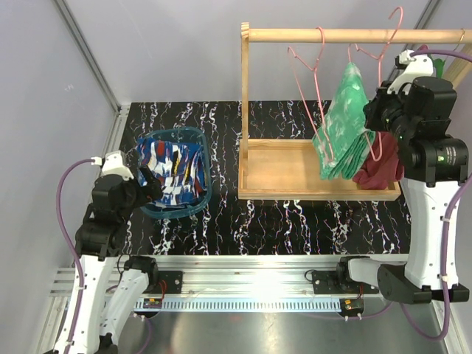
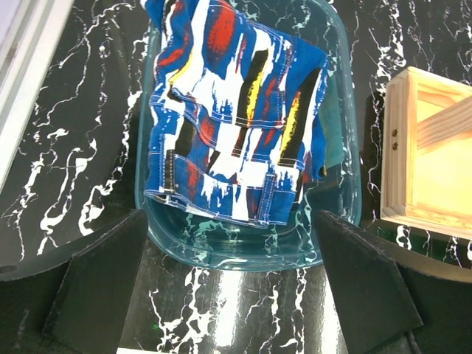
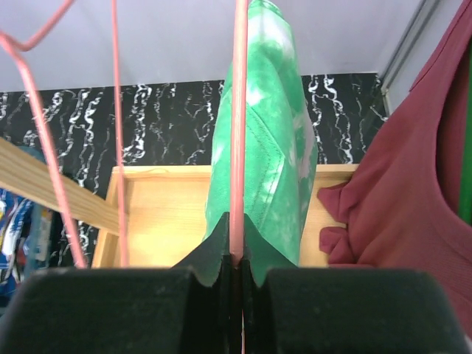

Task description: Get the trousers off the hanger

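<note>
The blue trousers (image 1: 173,168) with white, red and yellow patches lie folded in a teal basin (image 1: 201,193); they also show in the left wrist view (image 2: 236,110). My left gripper (image 1: 150,184) is open and empty at the basin's near rim (image 2: 243,254), its fingers (image 2: 96,287) apart. The green mottled trousers (image 1: 343,122) hang from a pink hanger (image 1: 377,70) lifted off the wooden rail (image 1: 354,35). My right gripper (image 1: 377,110) is shut on that hanger's pink wire (image 3: 238,110), right in front of the green trousers (image 3: 276,155).
An empty pink hanger (image 1: 311,66) hangs on the rail to the left. A maroon sleeveless top (image 1: 380,168) hangs at the right, touching the rack's wooden base tray (image 1: 284,173). The rack's upright post (image 1: 244,110) stands beside the basin.
</note>
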{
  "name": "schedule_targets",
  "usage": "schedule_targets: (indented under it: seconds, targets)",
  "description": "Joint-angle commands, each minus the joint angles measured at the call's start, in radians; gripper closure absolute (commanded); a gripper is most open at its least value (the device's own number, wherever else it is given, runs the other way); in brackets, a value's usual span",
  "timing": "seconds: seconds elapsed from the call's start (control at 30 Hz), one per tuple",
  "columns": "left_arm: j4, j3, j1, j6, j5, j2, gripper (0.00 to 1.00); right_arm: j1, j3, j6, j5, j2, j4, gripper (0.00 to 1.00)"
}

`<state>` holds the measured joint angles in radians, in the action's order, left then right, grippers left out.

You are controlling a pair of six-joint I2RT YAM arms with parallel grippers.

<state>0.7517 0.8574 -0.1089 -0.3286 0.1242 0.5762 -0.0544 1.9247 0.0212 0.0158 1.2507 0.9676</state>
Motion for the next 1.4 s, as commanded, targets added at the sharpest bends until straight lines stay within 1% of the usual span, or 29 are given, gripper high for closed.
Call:
schedule_targets:
  seconds: [0.0, 0.07, 0.13, 0.17, 0.23, 0.27, 0.3, 0.33, 0.37, 0.43, 0.47, 0.53, 0.57, 0.6, 0.63, 0.67, 0.7, 0.73, 0.77, 0.8, 0.83, 0.93, 1.0, 1.1, 1.13, 1.2, 1.37]
  targets:
    - [-0.066, 0.058, -0.031, 0.008, -0.009, 0.013, 0.01, -0.004, 0.047, 0.054, -0.045, -0.104, -0.121, 1.0]
    - [-0.074, 0.087, -0.07, 0.005, 0.023, 0.03, 0.01, -0.004, 0.031, 0.072, -0.028, -0.152, -0.068, 1.0]
    - [-0.069, 0.147, -0.115, -0.006, 0.052, 0.068, 0.01, -0.004, 0.008, 0.086, -0.027, -0.18, -0.024, 1.0]
    - [-0.069, 0.166, -0.186, -0.01, 0.105, 0.08, 0.01, -0.005, 0.0, 0.092, -0.036, -0.21, 0.009, 1.0]
    - [-0.063, 0.23, -0.286, -0.027, 0.185, 0.125, 0.01, -0.004, -0.044, 0.095, -0.065, -0.246, 0.026, 1.0]
    - [-0.052, 0.253, -0.398, -0.035, 0.298, 0.145, 0.01, -0.005, -0.055, 0.094, -0.073, -0.279, 0.046, 1.0]
    - [-0.039, 0.284, -0.452, -0.043, 0.351, 0.158, 0.01, -0.007, -0.075, 0.097, -0.079, -0.295, 0.062, 1.0]
    - [-0.023, 0.331, -0.498, -0.056, 0.383, 0.183, 0.01, -0.009, -0.079, 0.095, -0.083, -0.309, 0.089, 1.0]
    - [-0.02, 0.357, -0.578, -0.064, 0.42, 0.194, 0.01, -0.007, -0.085, 0.095, -0.102, -0.342, 0.136, 1.0]
    - [-0.018, 0.426, -0.655, -0.082, 0.439, 0.229, 0.01, -0.01, -0.124, 0.095, -0.114, -0.387, 0.173, 1.0]
    - [-0.018, 0.446, -0.743, -0.086, 0.466, 0.241, 0.01, -0.01, -0.134, 0.095, -0.109, -0.425, 0.192, 1.0]
    - [-0.041, 0.5, -0.849, -0.078, 0.509, 0.275, 0.01, -0.01, -0.153, 0.098, -0.093, -0.462, 0.242, 1.0]
    - [-0.054, 0.515, -0.976, -0.067, 0.561, 0.316, 0.01, -0.012, -0.167, 0.102, -0.094, -0.493, 0.253, 1.0]
    - [-0.099, 0.531, -1.045, -0.025, 0.592, 0.339, 0.01, -0.012, -0.173, 0.106, -0.1, -0.505, 0.266, 1.0]
    - [-0.135, 0.546, -1.19, 0.011, 0.627, 0.362, 0.01, -0.013, -0.179, 0.114, -0.106, -0.519, 0.282, 1.0]
    - [-0.179, 0.546, -1.262, 0.057, 0.685, 0.41, 0.01, -0.013, -0.2, 0.118, -0.111, -0.54, 0.287, 1.0]
    - [-0.31, 0.537, -1.328, 0.173, 0.712, 0.428, 0.01, -0.013, -0.21, 0.123, -0.109, -0.553, 0.287, 1.0]
    - [-0.39, 0.525, -1.388, 0.236, 0.732, 0.45, 0.01, -0.013, -0.219, 0.129, -0.112, -0.56, 0.295, 1.0]
    - [-0.461, 0.502, -1.478, 0.294, 0.745, 0.468, 0.01, -0.013, -0.242, 0.132, -0.112, -0.579, 0.295, 1.0]
    - [-0.559, 0.505, -1.511, 0.36, 0.741, 0.52, 0.01, -0.013, -0.253, 0.132, -0.116, -0.585, 0.293, 1.0]
    - [-0.593, 0.514, -1.549, 0.371, 0.736, 0.546, 0.01, -0.015, -0.26, 0.132, -0.123, -0.596, 0.292, 1.0]
    - [-0.641, 0.595, -1.574, 0.343, 0.68, 0.674, 0.01, -0.024, -0.26, 0.131, -0.131, -0.596, 0.293, 1.0]
    - [-0.701, 0.641, -1.591, 0.338, 0.677, 0.764, 0.01, -0.028, -0.241, 0.126, -0.128, -0.591, 0.293, 1.0]
    - [-0.77, 0.693, -1.606, 0.333, 0.687, 0.844, 0.01, -0.038, -0.208, 0.126, -0.129, -0.579, 0.29, 1.0]
    - [-0.781, 0.709, -1.606, 0.3, 0.687, 0.894, 0.01, -0.039, -0.201, 0.126, -0.141, -0.574, 0.289, 1.0]
    - [-0.816, 0.736, -1.606, 0.296, 0.706, 0.944, 0.01, -0.041, -0.171, 0.131, -0.16, -0.568, 0.286, 1.0]
    - [-0.822, 0.874, -1.601, 0.307, 0.681, 1.102, 0.01, -0.05, -0.115, 0.132, -0.186, -0.55, 0.283, 1.0]
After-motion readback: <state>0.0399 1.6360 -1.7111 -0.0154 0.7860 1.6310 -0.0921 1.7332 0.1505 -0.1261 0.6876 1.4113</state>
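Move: Straight ahead of the right hand, which already pinches the hanger's near wire, the green trousers' middle lies about 11 cm off and 8 cm lower. The empty pink hanger is some 11 cm left and 6 cm ahead of this hand, the red top about 11 cm right and 10 cm ahead, 5 cm lower. From the left hand the trousers lie roughly 55 cm right, 16 cm ahead and 14 cm higher. Drawing the hanger and green trousers back about 20 cm out of the rack, the right hand keeps its pinch and sinks some 6 cm. The left hand sweeps nearly 50 cm right towards the trousers, rising about 15 cm and then swinging back too, its wrist turning clockwise until the wide-open fingers point level, forward and right at the cloth. ##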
